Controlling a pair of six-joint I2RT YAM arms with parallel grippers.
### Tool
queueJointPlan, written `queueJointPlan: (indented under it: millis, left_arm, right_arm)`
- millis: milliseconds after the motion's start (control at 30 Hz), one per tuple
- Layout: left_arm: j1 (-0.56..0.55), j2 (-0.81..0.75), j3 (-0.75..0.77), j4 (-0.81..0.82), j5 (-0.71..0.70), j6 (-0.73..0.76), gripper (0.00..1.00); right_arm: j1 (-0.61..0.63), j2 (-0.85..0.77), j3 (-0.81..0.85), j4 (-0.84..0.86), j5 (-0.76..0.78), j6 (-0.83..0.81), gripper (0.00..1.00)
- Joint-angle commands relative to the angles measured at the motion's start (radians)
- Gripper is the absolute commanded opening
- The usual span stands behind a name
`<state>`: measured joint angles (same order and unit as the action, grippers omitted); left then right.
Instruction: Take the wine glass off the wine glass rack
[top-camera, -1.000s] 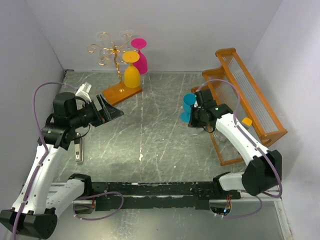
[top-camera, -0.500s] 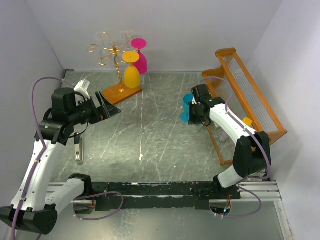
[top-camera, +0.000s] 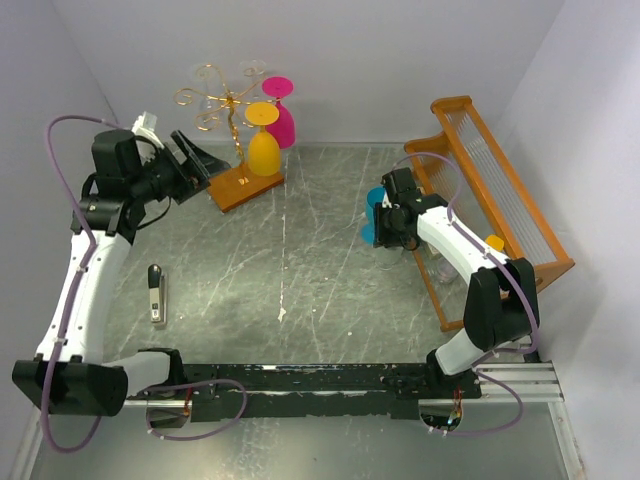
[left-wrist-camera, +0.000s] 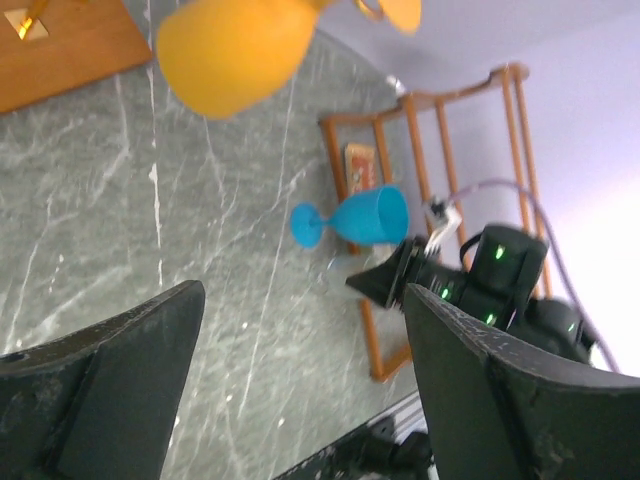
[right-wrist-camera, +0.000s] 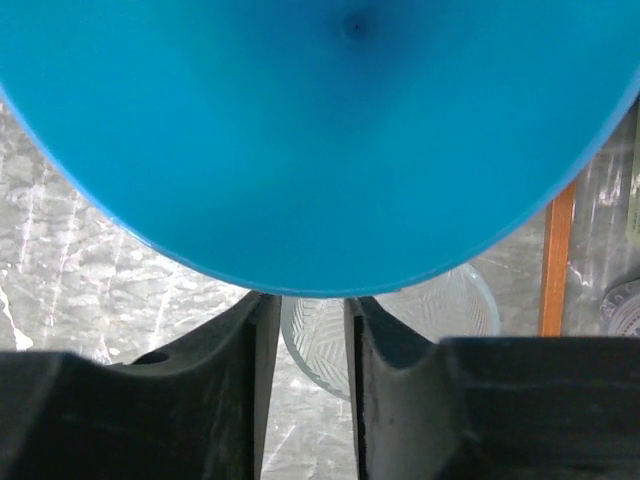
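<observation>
The wine glass rack (top-camera: 222, 98), gold wire on a wooden base (top-camera: 245, 186), stands at the back left. A yellow wine glass (top-camera: 263, 150) hangs bowl-down from it, and a pink one (top-camera: 283, 118) hangs behind. My left gripper (top-camera: 205, 160) is open just left of the base, holding nothing. The left wrist view shows the yellow wine glass (left-wrist-camera: 235, 50) above the wide gripper (left-wrist-camera: 300, 300). A blue wine glass (top-camera: 374, 212) stands upright on the table at centre right. My right gripper (right-wrist-camera: 312, 300) reaches under its bowl (right-wrist-camera: 320, 130) with the jaws slightly apart. The stem is hidden in the right wrist view.
A larger orange wooden rack (top-camera: 500, 190) with clear slats fills the right side. A clear patterned glass (right-wrist-camera: 420, 310) sits under it. A small black-and-silver object (top-camera: 156, 293) lies on the table at the left. Walls close in on three sides.
My left arm rose and swung back toward the wire rack, still open. The right gripper's jaws parted slightly at the blue glass, which stayed put.
</observation>
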<state>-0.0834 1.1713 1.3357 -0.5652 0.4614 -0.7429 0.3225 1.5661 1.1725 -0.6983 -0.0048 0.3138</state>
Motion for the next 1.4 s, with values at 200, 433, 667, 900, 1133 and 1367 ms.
queueJointPlan:
  millis: [200,433,667,900,1133,1367]
  left_arm:
    - [0.144,0.140,0.072,0.277,0.043,-0.193,0.83]
    - [0.145,0.248,0.130,0.349,0.022,-0.231,0.74]
    - [0.145,0.319,0.167,0.381,-0.035,-0.254,0.69]
    - [0.145,0.382,0.167,0.455,0.041,-0.308,0.56]
    - [0.147,0.392,0.165,0.484,0.056,-0.323,0.45]
    - [0.169,0.393,0.149,0.524,0.097,-0.370,0.31]
  right_arm:
    - [-0.001,-0.082,0.028,0.023,0.006,-0.023,0.58]
    - [0.000,-0.221,0.030,0.046,-0.029,-0.031,0.76]
    - [0.000,-0.347,0.039,0.066,-0.046,-0.040,0.84]
    - [0.000,-0.408,0.024,0.092,-0.063,-0.042,0.85]
    - [0.000,-0.414,0.021,0.101,-0.089,-0.032,0.83]
    - [0.000,-0.421,0.020,0.101,-0.102,-0.023,0.83]
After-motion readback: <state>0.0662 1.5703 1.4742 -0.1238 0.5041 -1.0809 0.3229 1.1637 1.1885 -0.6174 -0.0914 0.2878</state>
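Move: The empty front-left hook of the wine glass rack is about 16 cm ahead of the left hand, 4 cm to its left and nearly level. The yellow glass hangs some 17 cm ahead, 7 cm right and 8 cm down, and the pink one about 25 cm ahead, 11 cm right, at the same depth. The right hand is at the rim of the clear glass, whose middle is roughly level fore and aft, 3 cm right and 7 cm down. The blue glass stands about 7 cm ahead, 1 cm left and 3 cm lower. The right fingers, already loosening at the clear glass's rim, spread wide and come free, then rise about 15 cm, tipping up some 25 degrees. Meanwhile the left hand reaches about 15 cm forward and a little left to the rack's empty front-left hook, rolling its left side down and turning slightly counter-clockwise; its wide-open fingers close to about a third around the hook's end and stay there. ##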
